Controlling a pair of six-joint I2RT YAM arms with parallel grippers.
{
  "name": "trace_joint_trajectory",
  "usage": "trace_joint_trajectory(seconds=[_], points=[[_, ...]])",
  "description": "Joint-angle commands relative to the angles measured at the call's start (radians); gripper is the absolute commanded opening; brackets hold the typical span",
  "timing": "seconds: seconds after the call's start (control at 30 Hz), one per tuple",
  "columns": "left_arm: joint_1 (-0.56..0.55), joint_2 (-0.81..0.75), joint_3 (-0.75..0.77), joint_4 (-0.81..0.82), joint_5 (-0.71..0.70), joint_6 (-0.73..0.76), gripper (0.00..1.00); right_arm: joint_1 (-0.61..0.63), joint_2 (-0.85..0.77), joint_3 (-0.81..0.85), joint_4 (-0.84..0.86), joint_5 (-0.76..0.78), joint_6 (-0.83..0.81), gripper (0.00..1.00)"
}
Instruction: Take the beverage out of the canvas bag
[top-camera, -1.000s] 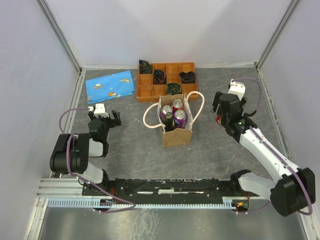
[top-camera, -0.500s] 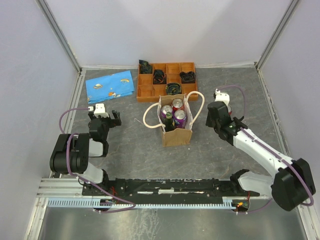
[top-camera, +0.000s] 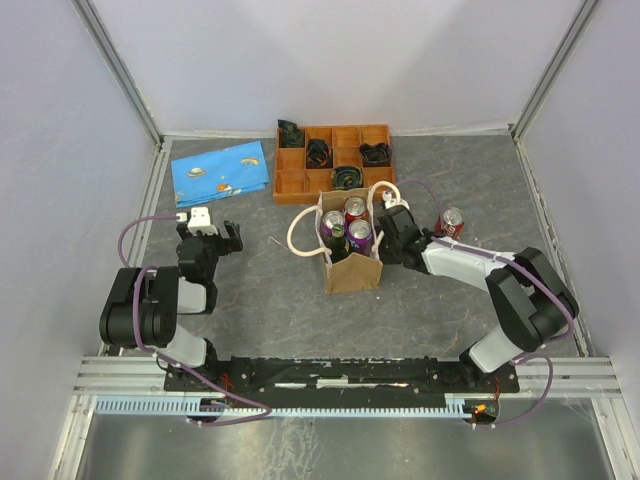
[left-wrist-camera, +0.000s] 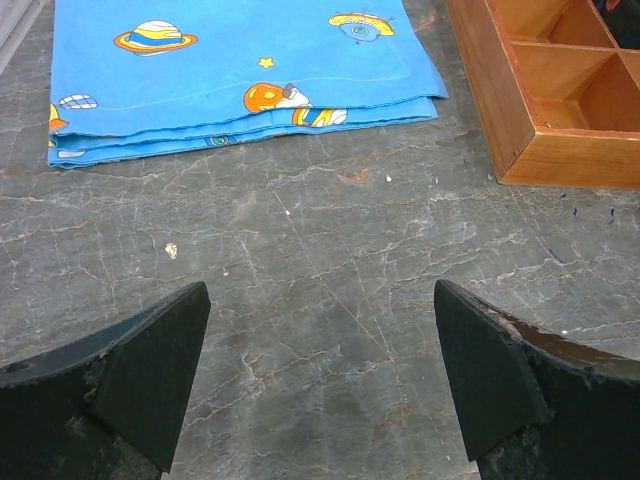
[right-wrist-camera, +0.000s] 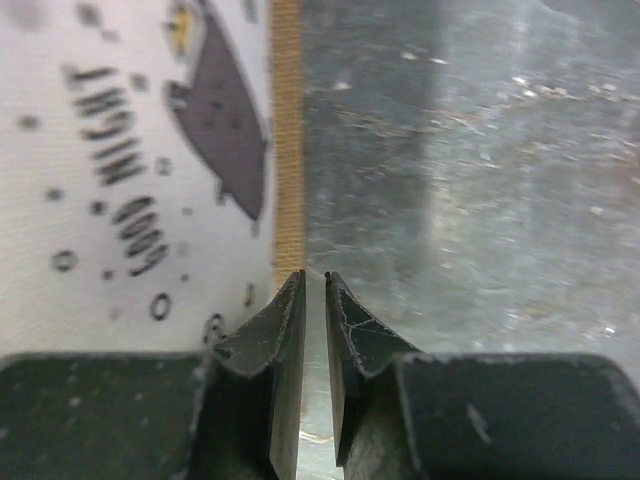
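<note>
The tan canvas bag (top-camera: 353, 268) stands upright mid-table with white rope handles (top-camera: 296, 236). Inside it are two purple cans (top-camera: 360, 234), a red can (top-camera: 355, 207) and a dark item. Another red can (top-camera: 449, 221) stands on the table to the right of the bag. My right gripper (top-camera: 387, 236) is low against the bag's right side. In the right wrist view its fingers (right-wrist-camera: 314, 275) are shut with nothing between them, right beside the bag's printed white panel (right-wrist-camera: 130, 150). My left gripper (top-camera: 205, 236) is open and empty over bare table (left-wrist-camera: 320, 292), far left of the bag.
An orange-brown compartment tray (top-camera: 290, 184) with dark items sits behind the bag; its corner shows in the left wrist view (left-wrist-camera: 540, 150). A folded blue cloth (top-camera: 220, 172) lies at back left (left-wrist-camera: 240, 70). Enclosure walls ring the table.
My right arm has swung left and down from the right side of the table to the bag's right side. The red can on the table is now uncovered. The left arm has not moved.
</note>
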Motion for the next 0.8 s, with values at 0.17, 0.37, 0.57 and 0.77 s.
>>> trace_joint_trajectory(seconds=[0.17, 0.37, 0.57, 0.77], points=[[-0.004, -0.005, 0.005, 0.037, -0.010, 0.037, 0.99, 0.083, 0.051, 0.103, 0.091, -0.091, -0.014, 0.20], [-0.004, -0.004, 0.005, 0.038, -0.009, 0.036, 0.99, 0.122, 0.101, 0.142, 0.088, -0.125, -0.024, 0.19], [-0.004, -0.004, 0.005, 0.037, -0.009, 0.036, 0.99, 0.153, 0.091, 0.150, 0.050, -0.054, -0.019, 0.25], [-0.004, -0.004, 0.005, 0.038, -0.009, 0.036, 0.99, 0.161, -0.073, 0.128, -0.122, 0.094, -0.039, 0.45]])
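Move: The canvas bag stands close on the right hand's left, its middle about 9 cm to the left, level with the hand front to back and some 4 cm higher. Inside it, the purple can is about 7 cm to the left and level with the hand front to back; the red can is about 8 cm left and 5 cm ahead. The cola can already taken out stands some 13 cm to the right and 4 cm ahead. From the left hand the bag is about 33 cm right and 5 cm back. Push the canvas bag to the left with the right gripper: keep the nearly shut fingers low beside its right wall and sweep left about 7 cm, turning some 10 degrees counter-clockwise as you go. Then ease back right about 1 cm and begin to open the fingers partway. ##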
